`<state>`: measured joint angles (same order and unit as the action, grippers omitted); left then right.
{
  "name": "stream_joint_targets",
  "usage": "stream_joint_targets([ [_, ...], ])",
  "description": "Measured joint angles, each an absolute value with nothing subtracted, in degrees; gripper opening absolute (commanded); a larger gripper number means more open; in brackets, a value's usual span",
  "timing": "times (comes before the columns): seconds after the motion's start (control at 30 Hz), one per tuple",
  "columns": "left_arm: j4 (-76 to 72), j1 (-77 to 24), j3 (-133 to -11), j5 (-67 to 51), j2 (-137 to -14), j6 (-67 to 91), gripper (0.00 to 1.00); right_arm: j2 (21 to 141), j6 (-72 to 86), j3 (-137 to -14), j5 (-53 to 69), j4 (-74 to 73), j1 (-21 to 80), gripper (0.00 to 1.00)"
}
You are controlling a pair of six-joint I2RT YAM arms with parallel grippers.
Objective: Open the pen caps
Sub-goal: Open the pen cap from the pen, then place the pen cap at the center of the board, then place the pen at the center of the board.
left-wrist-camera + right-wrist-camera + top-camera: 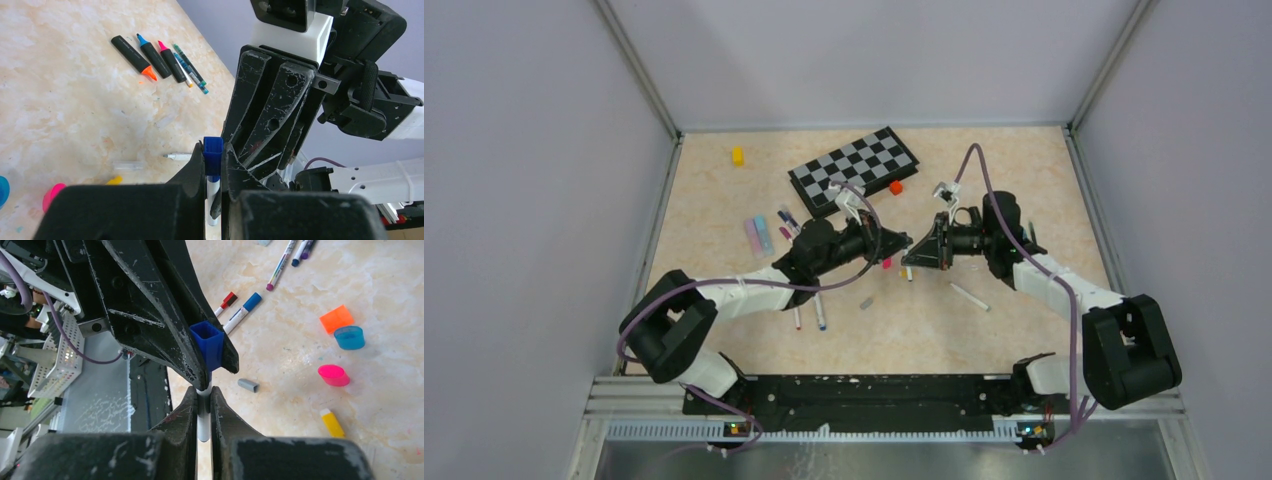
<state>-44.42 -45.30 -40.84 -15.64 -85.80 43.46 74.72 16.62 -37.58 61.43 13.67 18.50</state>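
Both grippers meet above the middle of the table on one thin white-barrelled pen. My left gripper (898,246) (214,151) is shut on its dark blue cap (213,154) (207,341). My right gripper (915,259) (202,396) is shut on the white barrel (202,412) just below the cap. The cap still sits on the barrel. Loose caps lie on the table: orange (336,319), light blue (349,337), pink (333,375), grey (248,385) and yellow (331,422).
A black-and-grey chessboard (854,168) lies at the back, with an orange block (896,186) beside it and a yellow block (737,155) further left. Black highlighters (150,54) lie uncapped in a row. More pens (809,318) and one white pen (969,296) lie near the arms.
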Motion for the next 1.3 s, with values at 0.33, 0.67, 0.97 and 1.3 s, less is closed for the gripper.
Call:
stream_joint_targets([
  [0.33,-47.31,-37.28,-41.43,-14.96,-83.92,48.05,0.0,75.35,10.46,-39.29,63.33,11.88,18.52,0.0],
  [0.67,-52.58,-29.19,-45.43,-1.1,-73.49,46.13,0.0,77.32,0.38,-41.1,65.14,-2.2,18.04,0.0],
  [0.97,-43.0,-28.91,-42.7,-14.57,-65.14,42.92,0.0,67.85,-23.27,-45.17,58.46,-22.5,3.97,0.0],
  [1.3,-26.3,-29.34,-40.18,-35.81,-66.7,38.65,0.0,64.93,-35.88,-44.91,38.81,-33.06,-0.23,0.0],
])
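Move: The left fingers already pinch the blue cap, with the pen about 3 cm back of and 4 cm below that hand. On the table, roughly 17 cm below it, lie the grey cap about 7 cm back and 9 cm left, the pink cap 2 cm ahead and 4 cm left, and the yellow cap nearly underneath. The right hand grips the pen; an uncapped white pen lies about 14 cm right, 3 cm back and 13 cm below it. Keeping its pinch on the blue cap, the left hand sweeps forward, left and up off the pen, over 10 cm each way, then loops back and down above the loose caps. The right hand keeps the barrel, sinks back about 2 cm, then carries the pen some 15 cm right towards the white pen, slightly forward and lower, tipping its fingers down some 35 degrees. ##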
